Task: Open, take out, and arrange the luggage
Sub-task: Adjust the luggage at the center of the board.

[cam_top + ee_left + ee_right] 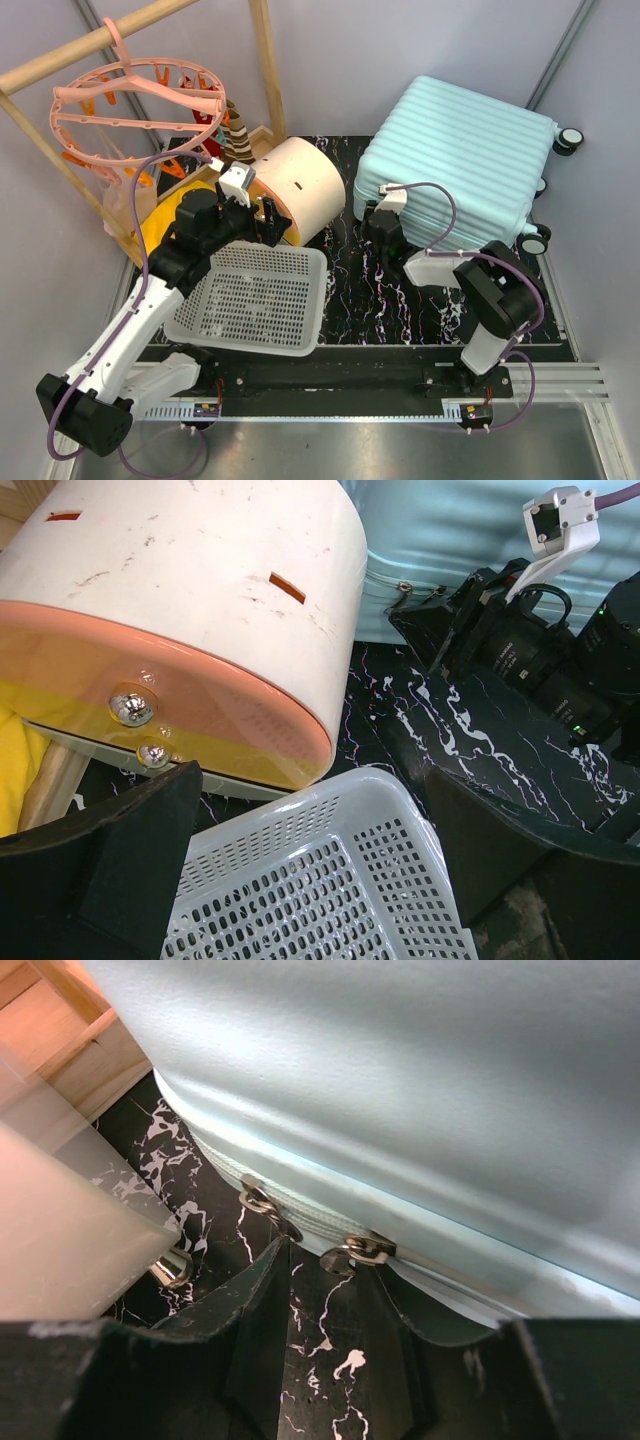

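Observation:
The pale mint-blue ribbed suitcase (460,165) lies closed on the black marbled mat at the back right, wheels to the right. Its side fills the right wrist view (420,1090), with the zip line and two metal zip pulls (358,1251) at its lower edge. My right gripper (378,222) (325,1260) is open at the suitcase's left side, its fingertips either side of one pull, not closed on it. My left gripper (252,210) (310,810) is open and empty above the far rim of the white basket (330,890). The suitcase's edge also shows in the left wrist view (450,530).
A white perforated basket (255,298) sits front left. A cream-and-orange rounded drawer box (300,185) (180,610) stands between the basket and the suitcase. A wooden rack with a pink peg hanger (135,100) stands at the back left. Black marbled mat (390,300).

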### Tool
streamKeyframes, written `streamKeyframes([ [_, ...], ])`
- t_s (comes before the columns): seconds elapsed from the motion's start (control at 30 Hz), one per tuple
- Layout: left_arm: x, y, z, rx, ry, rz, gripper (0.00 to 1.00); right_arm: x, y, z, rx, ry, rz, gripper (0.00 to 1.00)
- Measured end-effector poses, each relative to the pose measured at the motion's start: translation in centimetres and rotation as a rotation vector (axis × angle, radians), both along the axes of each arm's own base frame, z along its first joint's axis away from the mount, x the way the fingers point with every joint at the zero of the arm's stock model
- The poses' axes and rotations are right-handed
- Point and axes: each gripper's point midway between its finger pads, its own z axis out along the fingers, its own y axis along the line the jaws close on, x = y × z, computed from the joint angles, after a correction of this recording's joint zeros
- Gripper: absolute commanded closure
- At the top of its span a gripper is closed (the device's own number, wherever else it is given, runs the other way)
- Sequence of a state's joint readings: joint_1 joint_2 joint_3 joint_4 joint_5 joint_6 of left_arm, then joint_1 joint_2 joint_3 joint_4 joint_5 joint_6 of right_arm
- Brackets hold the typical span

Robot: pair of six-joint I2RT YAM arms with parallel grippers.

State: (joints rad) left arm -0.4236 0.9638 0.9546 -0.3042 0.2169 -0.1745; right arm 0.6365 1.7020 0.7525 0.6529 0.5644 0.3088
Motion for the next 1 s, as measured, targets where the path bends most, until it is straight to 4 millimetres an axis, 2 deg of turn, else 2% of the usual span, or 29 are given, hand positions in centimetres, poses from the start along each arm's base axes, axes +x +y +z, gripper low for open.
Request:
streamKeyframes([
  [0.1, 0.0, 0.0, 0.0, 0.000, 0.000, 0.000, 0.01, 0.2, 0.3, 0.0, -0.003, -0.002, 0.004, 0.60],
  [0.2, 0.0, 0.0, 0.0, 0.000, 0.000, 0.000, 0.01, 0.5, 0.5, 0.1, -0.007, -0.001, 0.002, 0.68],
  [0.23, 0.0, 0.0, 0.0, 0.000, 0.000, 0.000, 0.01, 0.6, 0.4, 0.0, -0.010, 0.000, -0.003, 0.73],
  [0.3, 0.0, 0.0, 0.0, 0.000, 0.000, 0.000, 0.01, 0.7, 0.3, 0.0, -0.015, 0.002, -0.014, 0.78],
  [0.43, 0.0, 0.0, 0.0, 0.000, 0.000, 0.000, 0.01, 0.7, 0.0, -0.1, -0.020, 0.010, -0.032, 0.99],
  [0.6, 0.0, -0.1, 0.1, -0.005, -0.003, -0.003, 0.01, 0.7, -0.1, -0.1, -0.008, 0.014, -0.046, 1.00],
  [0.73, -0.1, -0.3, 0.2, -0.018, -0.001, -0.012, 0.01, -0.4, -0.6, 0.5, 0.010, 0.009, -0.030, 1.00],
  [1.0, -0.7, -1.3, -0.5, -0.031, 0.029, -0.051, 0.01, -5.4, -3.6, 0.5, -0.004, 0.061, 0.000, 1.00],
])
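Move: The nearer zipper pull on the luggage's lower front edge sits right at the right hand's fingertips, about 1 cm ahead and level with them. The second pull is about 3 cm left of that one and 2 cm farther out. The luggage's middle is about 10 cm ahead and 16 cm right of the hand, and the white drum about 17 cm left and 5 cm ahead. From the left hand, the nearer pull lies some 18 cm right, 4 cm ahead and 15 cm below. Barely nudging forward at first, the right hand closes its half-open fingers almost fully and pinches the nearer zipper pull at the luggage's front edge. Then, gathering speed, it tugs back towards the robot about 5 cm and to the right some 4 cm, staying almost level and keeping the pull between the fingertips. ##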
